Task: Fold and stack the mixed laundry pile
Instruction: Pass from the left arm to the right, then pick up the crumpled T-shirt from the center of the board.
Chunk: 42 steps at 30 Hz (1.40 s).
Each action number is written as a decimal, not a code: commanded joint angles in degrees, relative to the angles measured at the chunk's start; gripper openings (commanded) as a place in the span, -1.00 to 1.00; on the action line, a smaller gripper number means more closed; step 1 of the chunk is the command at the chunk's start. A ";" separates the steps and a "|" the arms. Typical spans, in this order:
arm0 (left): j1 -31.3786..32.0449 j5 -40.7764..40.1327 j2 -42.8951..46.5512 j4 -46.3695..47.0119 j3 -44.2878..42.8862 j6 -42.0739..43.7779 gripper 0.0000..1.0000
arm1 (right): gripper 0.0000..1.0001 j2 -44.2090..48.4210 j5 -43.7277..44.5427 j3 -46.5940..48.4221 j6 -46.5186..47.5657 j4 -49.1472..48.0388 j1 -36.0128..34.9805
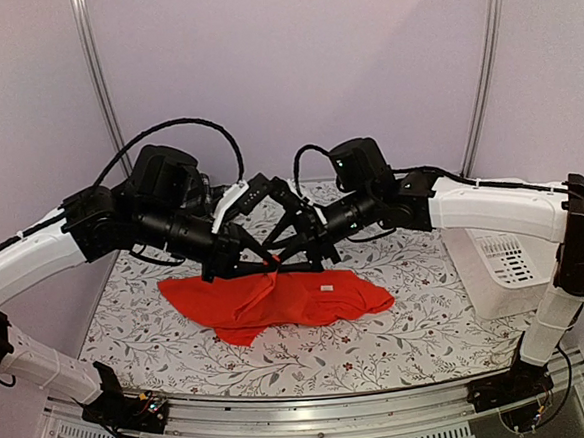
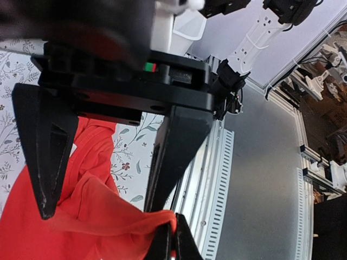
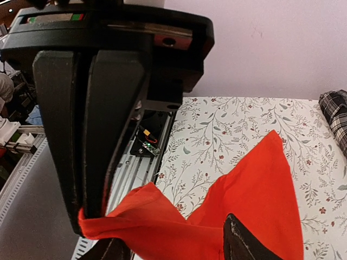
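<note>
The red shirt lies crumpled on the floral table cover, one edge lifted at its back. My left gripper is shut on that raised edge; in the left wrist view its fingertips pinch a fold of the red cloth. My right gripper faces it tip to tip and is open. In the right wrist view the red shirt drapes between its spread fingers. The plaid garment shows at the right edge of the right wrist view.
A white plastic basket stands at the table's right side, next to the right arm. A metal rail runs along the near edge. Purple walls close in the back and sides.
</note>
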<state>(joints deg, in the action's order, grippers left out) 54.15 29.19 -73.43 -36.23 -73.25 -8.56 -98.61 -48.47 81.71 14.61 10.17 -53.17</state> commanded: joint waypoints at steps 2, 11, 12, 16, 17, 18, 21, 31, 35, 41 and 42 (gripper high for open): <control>-3.83 -2.99 1.05 2.90 -0.84 -2.64 -1.00 | -0.30 -0.29 -0.86 1.42 -1.10 0.07 -1.41; -10.93 -7.41 0.81 9.18 -0.77 -8.51 -1.00 | -1.00 1.78 2.45 1.86 -4.48 -0.26 0.63; -12.16 -8.00 1.32 9.81 -0.09 -9.47 -1.00 | -1.00 2.32 2.79 1.61 -5.40 -0.51 1.77; -18.21 -17.70 4.74 9.94 2.51 -17.81 0.13 | -1.00 4.46 8.10 0.99 -10.35 -0.95 8.05; -19.76 -20.42 6.36 10.00 3.65 -20.69 0.53 | -1.00 5.08 9.22 1.29 -11.99 -0.95 9.55; -21.10 -22.96 8.14 10.39 5.37 -23.32 0.84 | -1.00 5.55 10.55 1.71 -13.08 -0.92 11.05; -25.21 -28.61 14.21 11.36 11.81 -29.59 0.99 | -1.00 7.50 14.40 2.22 -17.52 -0.55 14.91; -37.74 -32.72 16.30 3.70 27.56 -47.25 0.98 | -1.00 11.87 17.89 -1.14 -19.88 2.88 21.98; -38.89 -31.90 13.26 7.55 29.88 -48.92 0.99 | -1.00 11.70 17.23 -0.76 -19.84 3.88 22.05; -38.81 -23.98 10.60 10.90 31.82 -38.19 0.87 | -1.00 10.90 19.07 0.73 -19.55 5.85 22.12; -38.68 -23.70 10.79 11.26 32.61 -37.29 0.80 | -1.00 10.81 20.10 1.18 -19.33 6.59 22.28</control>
<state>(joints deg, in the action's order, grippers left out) 15.84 1.65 -62.98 -27.92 -43.03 -51.24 -88.33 -31.22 81.23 -4.73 14.61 -31.33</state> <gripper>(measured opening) 0.946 0.007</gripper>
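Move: The right hand's open fingers already straddle the lifted edge of the red shirt, practically at its hand point. For the still-gripping left hand, that gap between the right fingers lies about 4 cm ahead, level with it sideways. The shirt's body lies on the table 28 cm below the left hand, roughly 7 cm ahead and 3 cm left of it; the plaid pile is some 35 cm ahead of the left hand, 22 cm left and 26 cm down. Nearly still at first, the right hand shuts on the red edge, then swings forward about 17 cm and right some 14 cm, rising a little and turning clockwise about 45 degrees. The left hand travels forward with its grip kept, opens wide partway, then sweeps left and down away from the shirt, turning strongly counter-clockwise, empty. ##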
